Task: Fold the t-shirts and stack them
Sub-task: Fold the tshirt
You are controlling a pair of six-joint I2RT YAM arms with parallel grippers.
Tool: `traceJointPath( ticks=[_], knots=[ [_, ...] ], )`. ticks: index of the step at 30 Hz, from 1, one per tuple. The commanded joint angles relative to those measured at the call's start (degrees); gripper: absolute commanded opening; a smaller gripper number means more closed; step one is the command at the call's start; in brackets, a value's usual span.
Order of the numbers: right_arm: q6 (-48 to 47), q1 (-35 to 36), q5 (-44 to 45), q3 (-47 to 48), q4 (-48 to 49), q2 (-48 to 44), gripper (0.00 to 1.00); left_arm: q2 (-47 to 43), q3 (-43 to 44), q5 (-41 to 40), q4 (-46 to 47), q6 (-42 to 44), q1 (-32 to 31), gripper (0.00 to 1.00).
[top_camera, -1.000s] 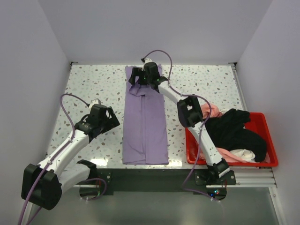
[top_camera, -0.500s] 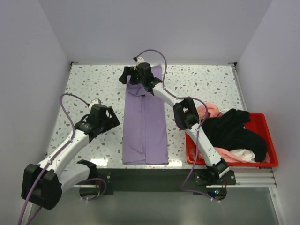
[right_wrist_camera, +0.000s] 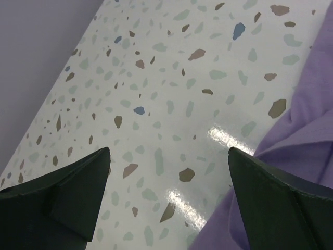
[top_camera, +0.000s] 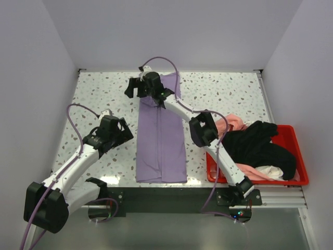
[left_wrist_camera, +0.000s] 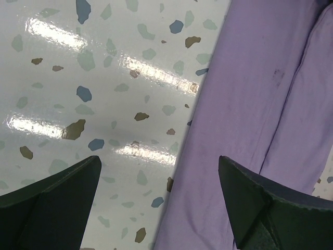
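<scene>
The lavender-purple t-shirt (top_camera: 161, 136) lies folded into a long narrow strip down the middle of the speckled table. My right gripper (top_camera: 134, 89) hangs open over the table at the strip's far left corner; the cloth (right_wrist_camera: 307, 140) shows at the right of its view. My left gripper (top_camera: 124, 133) is open and empty, low over the strip's left edge (left_wrist_camera: 244, 120). A black t-shirt (top_camera: 260, 146), a salmon-pink one (top_camera: 232, 124) and a white one (top_camera: 270, 171) lie heaped in the red bin.
The red plastic bin (top_camera: 301, 165) stands at the near right of the table. Grey walls close the table in at the back and both sides. Bare speckled tabletop (top_camera: 99, 94) shows to the left of the strip.
My right gripper has swung leftward along the far end of the purple shirt, from above the strip to its left corner. The left arm has not moved.
</scene>
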Motion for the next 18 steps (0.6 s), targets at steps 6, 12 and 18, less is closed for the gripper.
traceJointPath(
  ticks=[6,12,18],
  knots=[
    [-3.98,-2.32,9.85,-12.02,-14.15,-23.08,0.99,3.83,6.94,0.26,7.18,-0.3,0.06,1.0],
    [1.21,-8.92,17.6,-39.66,-18.39,-45.85,0.99,16.73,17.82,7.54,17.64,5.15,-0.64,1.0],
    [-5.29,-9.89,21.11,-57.55,-22.6,-62.29,0.99,39.57,40.92,10.37,16.18,19.45,-0.99,1.0]
  ],
)
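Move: The turned-back flap at the shirt's far end lies about 22 cm ahead of the left hand, 13 cm to its right and some 7 cm below. The middle of the folded t-shirt strip is about 3 cm ahead of that hand and 16 cm to its right. From the right hand the flap is about 2 cm back, 9 cm to the right and 9 cm below, with the middle of the shirt's far edge some 8 cm ahead and 14 cm right. The open right hand clears the far end of the shirt, swinging some 27 cm to the right and rising about 15 cm, drawing back a little and turning clockwise until it hovers above the shirt's right edge. Into the space it leaves, after a brief start, the left hand reaches about 16 cm forward and 8 cm right, climbing some 6 cm with its fingers still wide open and tipping slightly upward, in over the shirt's left side towards the turned-back flap. ##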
